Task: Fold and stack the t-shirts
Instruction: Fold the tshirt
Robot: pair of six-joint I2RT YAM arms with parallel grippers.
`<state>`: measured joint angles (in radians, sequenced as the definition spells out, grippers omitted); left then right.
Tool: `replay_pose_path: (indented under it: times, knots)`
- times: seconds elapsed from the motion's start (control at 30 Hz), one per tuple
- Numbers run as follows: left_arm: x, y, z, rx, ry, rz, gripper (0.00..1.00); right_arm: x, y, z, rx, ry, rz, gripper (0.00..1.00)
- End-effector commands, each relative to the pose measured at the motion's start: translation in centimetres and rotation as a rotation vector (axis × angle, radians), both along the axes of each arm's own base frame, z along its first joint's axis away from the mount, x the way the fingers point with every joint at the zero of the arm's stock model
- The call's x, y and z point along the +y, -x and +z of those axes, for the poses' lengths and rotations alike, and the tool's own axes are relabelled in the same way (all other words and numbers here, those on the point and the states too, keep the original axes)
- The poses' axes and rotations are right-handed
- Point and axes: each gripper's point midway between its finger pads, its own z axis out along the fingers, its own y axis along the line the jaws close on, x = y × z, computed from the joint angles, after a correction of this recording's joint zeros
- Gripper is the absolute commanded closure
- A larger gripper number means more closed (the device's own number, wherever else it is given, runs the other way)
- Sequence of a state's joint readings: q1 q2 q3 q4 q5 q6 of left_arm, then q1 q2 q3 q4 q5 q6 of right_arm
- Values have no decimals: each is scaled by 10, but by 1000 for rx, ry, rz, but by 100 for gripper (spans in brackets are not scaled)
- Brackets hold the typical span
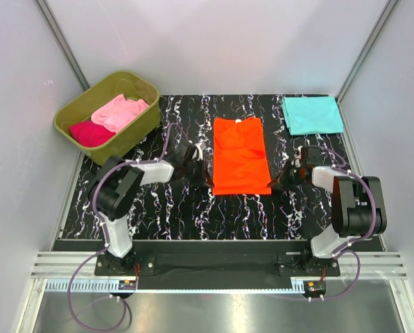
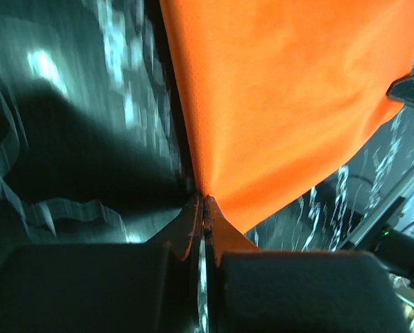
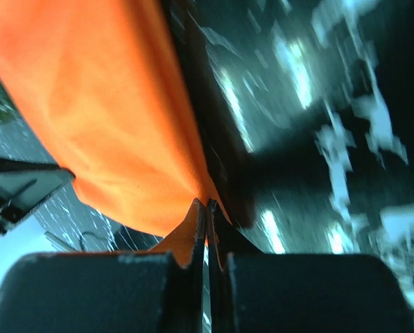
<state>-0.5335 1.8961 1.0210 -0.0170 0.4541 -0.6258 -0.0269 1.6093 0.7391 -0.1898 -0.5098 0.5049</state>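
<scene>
A bright orange t-shirt [image 1: 240,156] lies lengthwise at the middle of the black marbled table, sleeves folded in. My left gripper [image 1: 207,182] is shut on its near left hem corner; in the left wrist view the orange cloth [image 2: 283,97] runs into the pinched gripper [image 2: 205,202]. My right gripper [image 1: 274,183] is shut on the near right corner, and in the right wrist view the orange cloth [image 3: 102,118] is pinched in the gripper [image 3: 207,205]. A folded teal t-shirt [image 1: 312,114] rests at the far right. Pink [image 1: 120,111] and magenta [image 1: 91,132] t-shirts lie in the tub.
An olive-green plastic tub [image 1: 139,130] stands at the far left corner of the table [image 1: 172,208]. Grey walls enclose the table on three sides. Both arm bases are bolted along the near edge.
</scene>
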Motion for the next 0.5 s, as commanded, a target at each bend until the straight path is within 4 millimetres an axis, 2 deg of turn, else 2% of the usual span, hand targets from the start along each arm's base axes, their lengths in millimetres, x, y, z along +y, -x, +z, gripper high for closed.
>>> replay_pose_path:
  times: [0.0,0.03,0.07,0.13,0.17,0.2,0.27,0.37,0.43,0.47]
  knots:
    - [18,23,-9,1,-99,91,100,-10,28,-4,83,55,-72,100]
    - [17,24,0,-24,-85,98,99,-17,31,-7,95,93,-101,100]
    - [16,27,2,-29,-84,105,93,-19,33,-3,83,106,-112,100]
    - [16,30,11,-35,-68,116,82,-17,41,-3,98,93,-107,93]
    - [17,29,15,-41,-69,124,76,-14,43,1,96,76,-99,88]
    - [18,28,18,-38,-85,123,73,-11,47,4,116,61,-93,75]
    - [21,23,28,-63,-107,134,68,-11,48,11,118,59,-89,68]
    - [18,14,57,-134,-89,113,64,-14,43,30,88,79,-88,65]
    - [9,6,76,-194,-60,87,60,-17,44,39,85,98,-90,65]
    - [1,7,83,-199,-31,50,60,-18,38,48,67,104,-96,66]
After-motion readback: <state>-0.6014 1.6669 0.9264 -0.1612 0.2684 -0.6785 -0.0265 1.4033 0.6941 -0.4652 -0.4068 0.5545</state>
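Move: Both hands already pinch the near corners of the orange t-shirt. Its middle lies about 14 cm ahead and 12 cm right of the left hand, and 14 cm ahead and 11 cm left of the right. Bare table runs back some 20 cm from either hand to the table edge. The turquoise t-shirt lies about 30 cm ahead and 17 cm right of the right hand, the laundry basket some 28 cm ahead and 42 cm left of the left. Still pinching the near corners, both hands drag the orange t-shirt straight back over the table towards its near edge, slowing after roughly 4 cm. Then both open their fingers about a third of the way to let the corners go and lift, the left by about 3 cm while easing a little forward and to its left, the right by about 2 cm while edging slightly farther back. ##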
